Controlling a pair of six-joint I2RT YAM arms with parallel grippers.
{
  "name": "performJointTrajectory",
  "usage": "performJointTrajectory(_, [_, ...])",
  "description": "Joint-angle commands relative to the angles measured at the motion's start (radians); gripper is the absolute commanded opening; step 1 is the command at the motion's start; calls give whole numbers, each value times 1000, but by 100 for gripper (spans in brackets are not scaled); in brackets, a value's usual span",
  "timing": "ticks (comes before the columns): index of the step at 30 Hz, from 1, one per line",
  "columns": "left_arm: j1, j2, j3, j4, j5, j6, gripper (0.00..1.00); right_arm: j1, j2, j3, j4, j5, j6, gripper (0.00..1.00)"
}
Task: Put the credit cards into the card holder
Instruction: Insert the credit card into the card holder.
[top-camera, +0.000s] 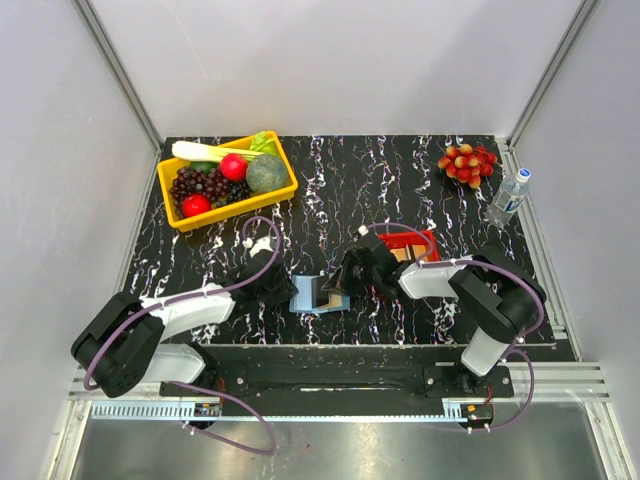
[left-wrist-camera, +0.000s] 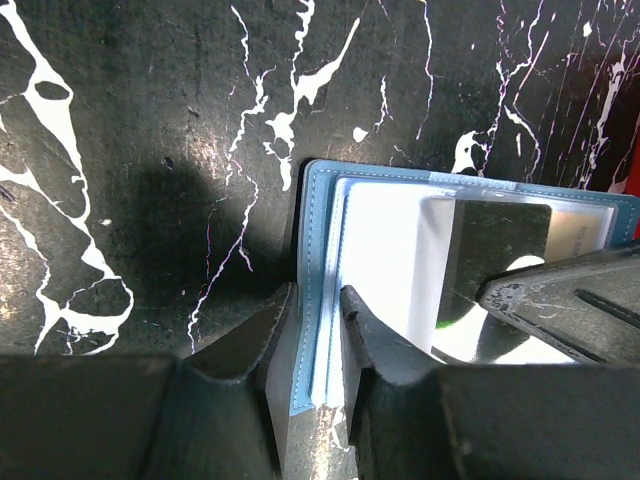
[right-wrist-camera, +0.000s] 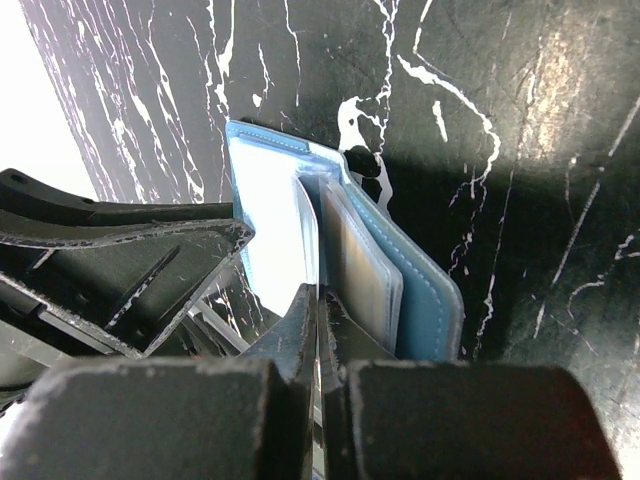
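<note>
The steel-blue card holder stands open on the black marbled table between the two arms. My left gripper is partly open around the holder's stitched blue edge, one finger on each side. My right gripper is shut on a thin credit card seen edge-on. The card reaches up into the open holder, beside a tan inner pocket. In the left wrist view a dark grey rectangle shows inside the holder, next to the right gripper's finger. More cards lie in a red tray.
The small red tray lies just behind my right gripper. A yellow basket of fruit and vegetables stands at the back left. A bunch of red fruit and a water bottle are at the back right.
</note>
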Motion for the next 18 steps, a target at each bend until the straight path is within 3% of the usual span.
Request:
performJointTrajectory(1, [-8, 22, -35, -53, 56, -4, 25, 5, 68, 26, 5, -44, -16, 0])
performJointTrajectory(7, [-8, 9, -25, -70, 42, 1, 27, 11, 102, 18, 16, -46, -5, 6])
performJointTrajectory(10, [-10, -3, -29, -68, 41, -7, 23, 18, 107, 42, -15, -50, -34, 9])
performJointTrajectory(13, [-10, -12, -25, -80, 30, -8, 12, 25, 109, 85, -81, -57, -59, 25])
performJointTrajectory(16, [-10, -12, -14, -103, 13, -5, 1, 24, 43, 78, -140, 37, -75, 40])
performJointTrajectory(18, [-10, -15, -14, -110, 10, -5, 0, 25, -12, 96, -214, 100, -111, 47])
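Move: The right hand, shut on a card part-way into a pocket, has the card holder's middle about 2 cm left, 1 cm back and 2 cm below it. From there the tan card already in the holder lies some 2 cm back, level sideways and 2 cm down; the red box sits about 9 cm ahead and 15 cm right. The left hand, part-open at the holder's left edge, has the holder's middle some 6 cm right, level ahead, 1 cm below. Right hand pushes its card about 1 cm left and down into the pocket, then opens; left fingers shut. ##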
